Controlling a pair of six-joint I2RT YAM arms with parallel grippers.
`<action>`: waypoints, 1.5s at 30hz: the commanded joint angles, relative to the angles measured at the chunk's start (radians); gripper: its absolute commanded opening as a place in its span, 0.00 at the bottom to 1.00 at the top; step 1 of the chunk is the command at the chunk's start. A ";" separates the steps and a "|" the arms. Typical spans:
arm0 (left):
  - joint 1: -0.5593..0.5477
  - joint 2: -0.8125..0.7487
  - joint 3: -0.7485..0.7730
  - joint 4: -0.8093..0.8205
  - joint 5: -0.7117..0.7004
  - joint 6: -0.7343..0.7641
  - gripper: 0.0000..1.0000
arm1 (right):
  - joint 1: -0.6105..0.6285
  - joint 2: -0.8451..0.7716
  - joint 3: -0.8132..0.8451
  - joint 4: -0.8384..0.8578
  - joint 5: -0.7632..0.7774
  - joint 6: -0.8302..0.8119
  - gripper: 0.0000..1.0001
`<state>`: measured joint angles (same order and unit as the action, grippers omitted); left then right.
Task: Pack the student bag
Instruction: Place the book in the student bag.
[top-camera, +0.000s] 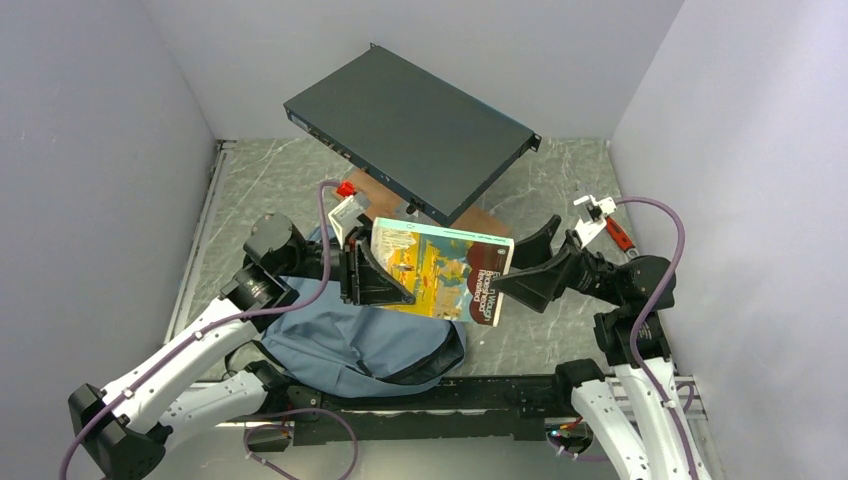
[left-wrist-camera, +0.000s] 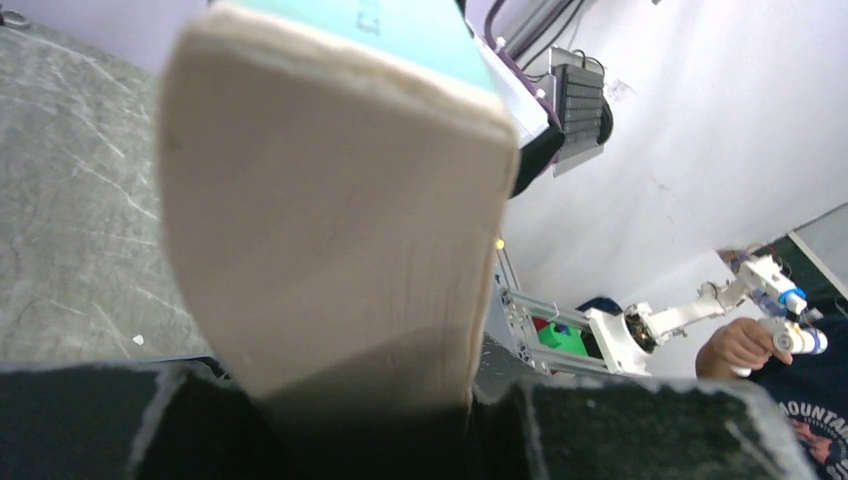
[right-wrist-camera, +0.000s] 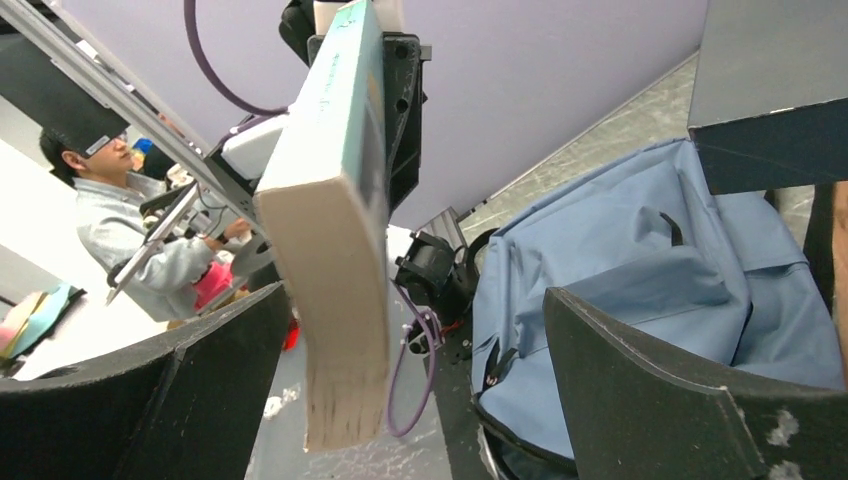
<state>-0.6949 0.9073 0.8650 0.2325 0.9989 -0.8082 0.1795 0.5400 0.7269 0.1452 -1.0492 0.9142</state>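
Observation:
The student bag (top-camera: 350, 345), light blue-grey fabric, lies on the table in front of the left arm; it also fills the right half of the right wrist view (right-wrist-camera: 650, 260). Above it, my left gripper (top-camera: 375, 275) is shut on a thick paperback book (top-camera: 440, 270) with a teal and yellow cover, held in the air. The left wrist view shows its page edge (left-wrist-camera: 330, 220) clamped between the dark fingers (left-wrist-camera: 650, 430). My right gripper (top-camera: 525, 265) is open at the book's free end. That end (right-wrist-camera: 335, 230) hangs between the wide jaws, touching neither finger.
A dark flat metal box (top-camera: 410, 130) stands tilted behind the book, over a brown board (top-camera: 370, 190). A red-handled tool (top-camera: 618, 235) lies at the right wall. Grey walls close in on the left, back and right.

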 joint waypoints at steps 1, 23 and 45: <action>0.003 -0.030 0.020 0.158 0.086 -0.008 0.00 | 0.003 0.024 0.042 0.093 -0.005 0.087 1.00; 0.003 0.025 0.029 0.154 0.031 0.020 0.00 | 0.413 0.061 -0.040 0.228 0.170 0.119 0.98; 0.003 -0.070 0.101 -0.499 -0.553 0.335 0.87 | 0.507 -0.032 0.019 -0.385 0.609 -0.023 0.00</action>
<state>-0.7048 0.8803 0.9142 -0.0875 0.7654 -0.5991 0.6807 0.5785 0.6357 0.0883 -0.6369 0.9806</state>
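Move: The book, held by its left end in the left hand, has its middle some 12 cm left of the right hand, about 2 cm back and roughly level in height. The student bag lies about 28 cm left of the right hand, 5 cm ahead and 30 cm below. From the left hand the book's middle is about 8 cm right, straight on and level, while the bag is some 8 cm left, 8 cm ahead and 30 cm below. Rising about 3.5 cm, then swinging back and left some 6 cm while sinking, the right hand brings its open fingers around the book's free right end and closes on it, then goes down a little farther with a slight roll. The left hand holds its end nearly still until then, then opens, comes free of the book and shifts about 3 cm forward, having sunk as much. ##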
